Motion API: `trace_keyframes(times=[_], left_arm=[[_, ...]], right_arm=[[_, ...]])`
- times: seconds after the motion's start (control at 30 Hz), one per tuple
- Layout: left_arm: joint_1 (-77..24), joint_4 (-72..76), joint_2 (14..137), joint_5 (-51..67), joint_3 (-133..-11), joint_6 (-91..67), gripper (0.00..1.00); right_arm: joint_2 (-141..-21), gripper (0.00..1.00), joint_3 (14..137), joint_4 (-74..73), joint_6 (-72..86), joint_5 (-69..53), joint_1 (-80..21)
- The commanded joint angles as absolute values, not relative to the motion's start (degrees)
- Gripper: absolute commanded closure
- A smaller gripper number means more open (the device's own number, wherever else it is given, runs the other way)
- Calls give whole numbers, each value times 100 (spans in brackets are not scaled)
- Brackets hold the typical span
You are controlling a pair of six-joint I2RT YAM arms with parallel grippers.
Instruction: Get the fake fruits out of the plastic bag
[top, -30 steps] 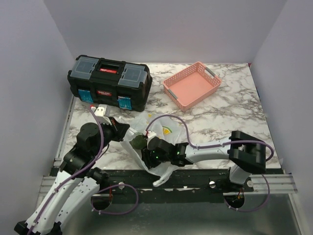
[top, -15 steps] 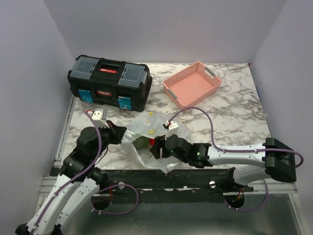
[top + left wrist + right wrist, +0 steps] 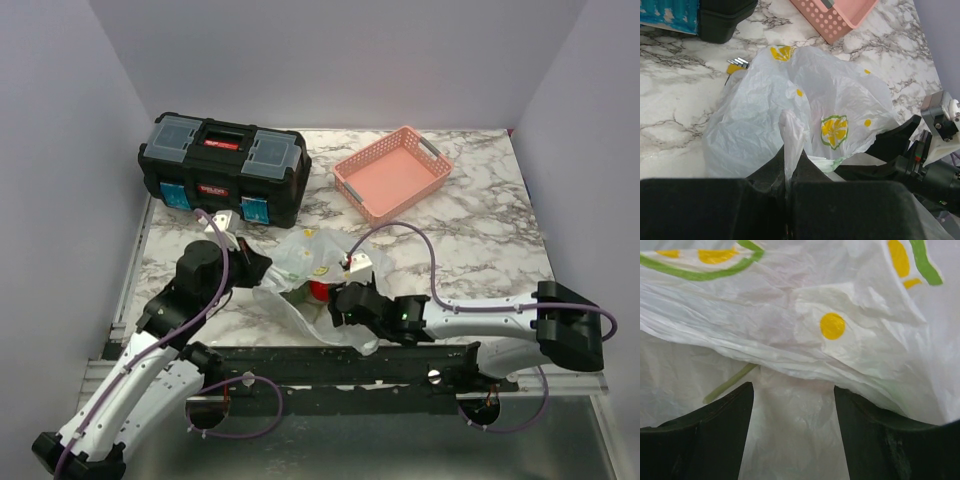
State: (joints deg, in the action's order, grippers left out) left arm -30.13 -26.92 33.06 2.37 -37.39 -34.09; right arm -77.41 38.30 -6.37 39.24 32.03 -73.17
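The plastic bag (image 3: 312, 258) lies crumpled at the near middle of the table, white with yellow-green prints (image 3: 834, 131). My left gripper (image 3: 256, 268) is shut on a twisted fold of the bag (image 3: 790, 140) and holds its left side up. In the bag's mouth a red apple (image 3: 320, 291) shows, with a dull-green patch of melon (image 3: 300, 295) beside it. The grapes are hidden. My right gripper (image 3: 338, 300) is at the bag's mouth from the right. In its wrist view its fingers (image 3: 715, 435) stand open, and only loose plastic (image 3: 840, 340) lies between and above them.
A black toolbox (image 3: 222, 166) stands at the back left and a pink slotted basket (image 3: 392, 172) at the back right. A small yellow and metal item (image 3: 737, 64) lies on the marble left of the bag. The table's near edge runs just below the bag.
My right gripper opened wider and its arm drew back to the right. The bag's left side sank a little, and more of the apple came into view.
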Motion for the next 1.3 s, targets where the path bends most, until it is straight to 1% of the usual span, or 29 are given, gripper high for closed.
trace_keyframes(times=[0.0, 0.13, 0.23, 0.47, 0.57, 0.7, 0.9, 1.07, 1.13, 1.2, 1.27], left_arm=[[-3041, -2490, 3227, 688, -3950, -3079, 100], [-3067, -2657, 3269, 700, -4286, -2516, 100], [-3075, -2581, 3301, 710, -4474, -2331, 100], [-3071, -2072, 3579, 1466, -4382, -2135, 100], [-3071, -2090, 3766, 1548, -4355, -2023, 100], [-3067, -2215, 3888, 1507, -4387, -1854, 100], [-3063, -2402, 4011, 1363, -4296, -1708, 100], [-3040, -2375, 4109, 1177, -4418, -1652, 100], [-2945, -2336, 4111, 1244, -4432, -1661, 100], [-2871, -2328, 4082, 1274, -4403, -1662, 100], [-2852, -2378, 4078, 1254, -4395, -1616, 100]], right_arm=[[-7875, 29, 4261, -101, 3324, 3259, -7346], [-8152, 21, 4650, 107, 3019, 3567, -7348], [-8440, 17, 4891, 141, 2815, 3808, -7338], [-8951, 11, 4904, 518, 2409, 4197, -7277], [-9145, 5, 4826, 778, 2104, 4251, -7276], [-9528, 5, 4901, 933, 1914, 4403, -7267], [-9978, 9, 5016, 1158, 1837, 4658, -7245], [-10127, 10, 5002, 1486, 1654, 4637, -7230], [-10207, 8, 5032, 1542, 1628, 4735, -7220], [-10233, 4, 5068, 1622, 1625, 4724, -7190], [-10272, 4, 5080, 1716, 1630, 4740, -7139]])
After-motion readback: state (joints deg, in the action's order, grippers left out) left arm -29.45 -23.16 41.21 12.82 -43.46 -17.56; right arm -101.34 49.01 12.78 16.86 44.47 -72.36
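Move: The red fruit in the open bag lies roughly 3 cm ahead and 4 cm left of the right hand, some 3 cm lower; a green fruit sits about 5 cm to the left of it, level with it. The bag's pinched rim is some 5 cm ahead, 15 cm left and 13 cm above the right hand. From the left hand, the red fruit lies about 11 cm right, 2 cm back and 17 cm down. Right hand opens wider, arcing 8 cm forward-left, up then down towards the fruits; left hoists, half-lowers pinched rim. ##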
